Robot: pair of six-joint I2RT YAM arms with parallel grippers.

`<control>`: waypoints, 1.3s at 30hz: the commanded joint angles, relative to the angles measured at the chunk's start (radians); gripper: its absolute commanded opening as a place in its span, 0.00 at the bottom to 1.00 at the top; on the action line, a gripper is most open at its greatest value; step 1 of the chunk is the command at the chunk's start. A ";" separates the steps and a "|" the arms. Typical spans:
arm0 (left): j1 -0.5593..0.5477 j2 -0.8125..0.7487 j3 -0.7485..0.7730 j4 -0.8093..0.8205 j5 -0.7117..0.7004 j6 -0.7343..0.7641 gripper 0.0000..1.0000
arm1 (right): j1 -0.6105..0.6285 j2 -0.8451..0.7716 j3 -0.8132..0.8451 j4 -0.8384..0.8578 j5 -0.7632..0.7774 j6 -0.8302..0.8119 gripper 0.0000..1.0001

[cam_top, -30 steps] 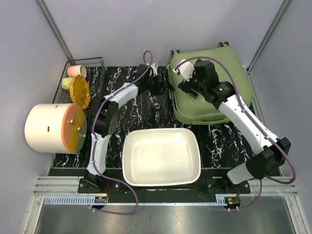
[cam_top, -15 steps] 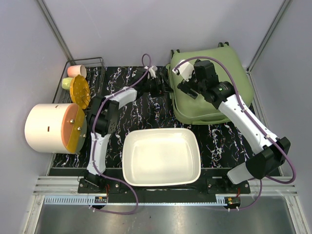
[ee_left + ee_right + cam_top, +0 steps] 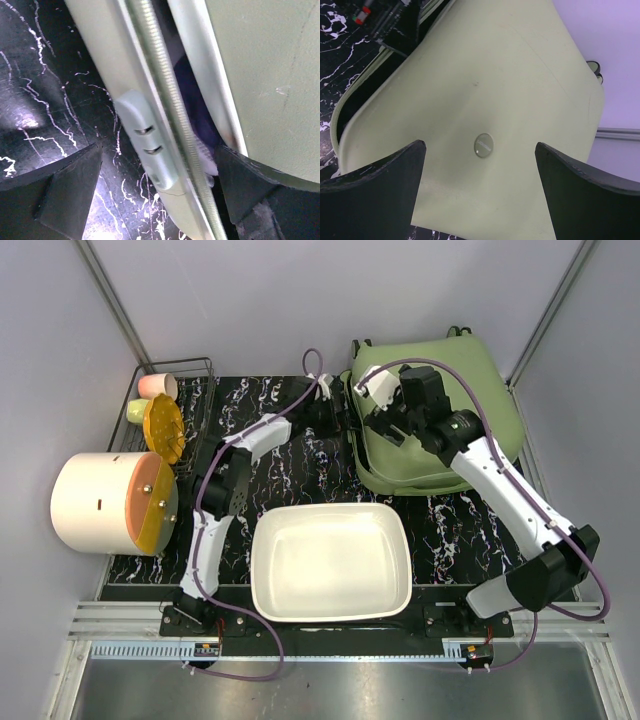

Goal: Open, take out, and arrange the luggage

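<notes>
The olive-green luggage (image 3: 470,390) lies at the back right of the black marbled mat. Its lid is parted from the lower shell along the left side. In the left wrist view the zipper edge (image 3: 165,110) runs diagonally, and a dark gap beside it shows something purple and white inside. My left gripper (image 3: 338,420) (image 3: 160,195) is open at that left edge, its fingers either side of the lower shell's rim. Above the lid my right gripper (image 3: 385,425) (image 3: 480,185) hangs open, the round badge (image 3: 483,145) between its fingers, holding nothing.
A white plastic bin (image 3: 265,540) sits at the near centre between the arm bases. A wire rack (image 3: 195,365) at the back left holds cups and a yellow-orange plate (image 3: 162,427). A white cylinder with an orange lid (image 3: 100,502) lies at the left.
My left arm has reached further right to the luggage's left edge and its jaws have opened wider. The right gripper has stayed over the lid.
</notes>
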 commanded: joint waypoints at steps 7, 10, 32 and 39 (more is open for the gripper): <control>-0.141 -0.143 0.258 -0.011 -0.013 0.055 0.99 | 0.033 -0.111 0.058 0.068 -0.097 -0.002 1.00; -0.146 -0.149 0.282 -0.015 -0.013 0.044 0.99 | 0.076 -0.137 0.056 0.050 -0.086 -0.048 1.00; -0.161 -0.120 0.420 0.135 0.056 -0.128 0.99 | 0.134 -0.204 -0.313 0.359 0.325 -0.602 1.00; -0.101 -0.176 0.187 0.181 0.035 -0.199 0.99 | 0.122 -0.178 -0.200 0.260 0.330 -0.432 1.00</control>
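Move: The free left edge of the luggage's lid is right beside the left hand, some 3 cm to its right and 3 cm above, with one finger already in the gap under it; from the right hand that edge lies about 7 cm to the left and 17 cm down. The luggage's middle is roughly 16 cm to the left hand's right and level ahead. A wheel is 15 cm ahead, and the cream tray about 33 cm back and 4 cm left. Upward out of the luggage's gap, the left hand climbs some 23 cm while swinging about 10 cm right and a little back, ending above the lid, its fingers tipping up towards level. The right hand rises about 6 cm, drawing back and left, then sinks again and returns right and slightly forward, its left side rolling down some 25 degrees. Both grippers stay wide open. ##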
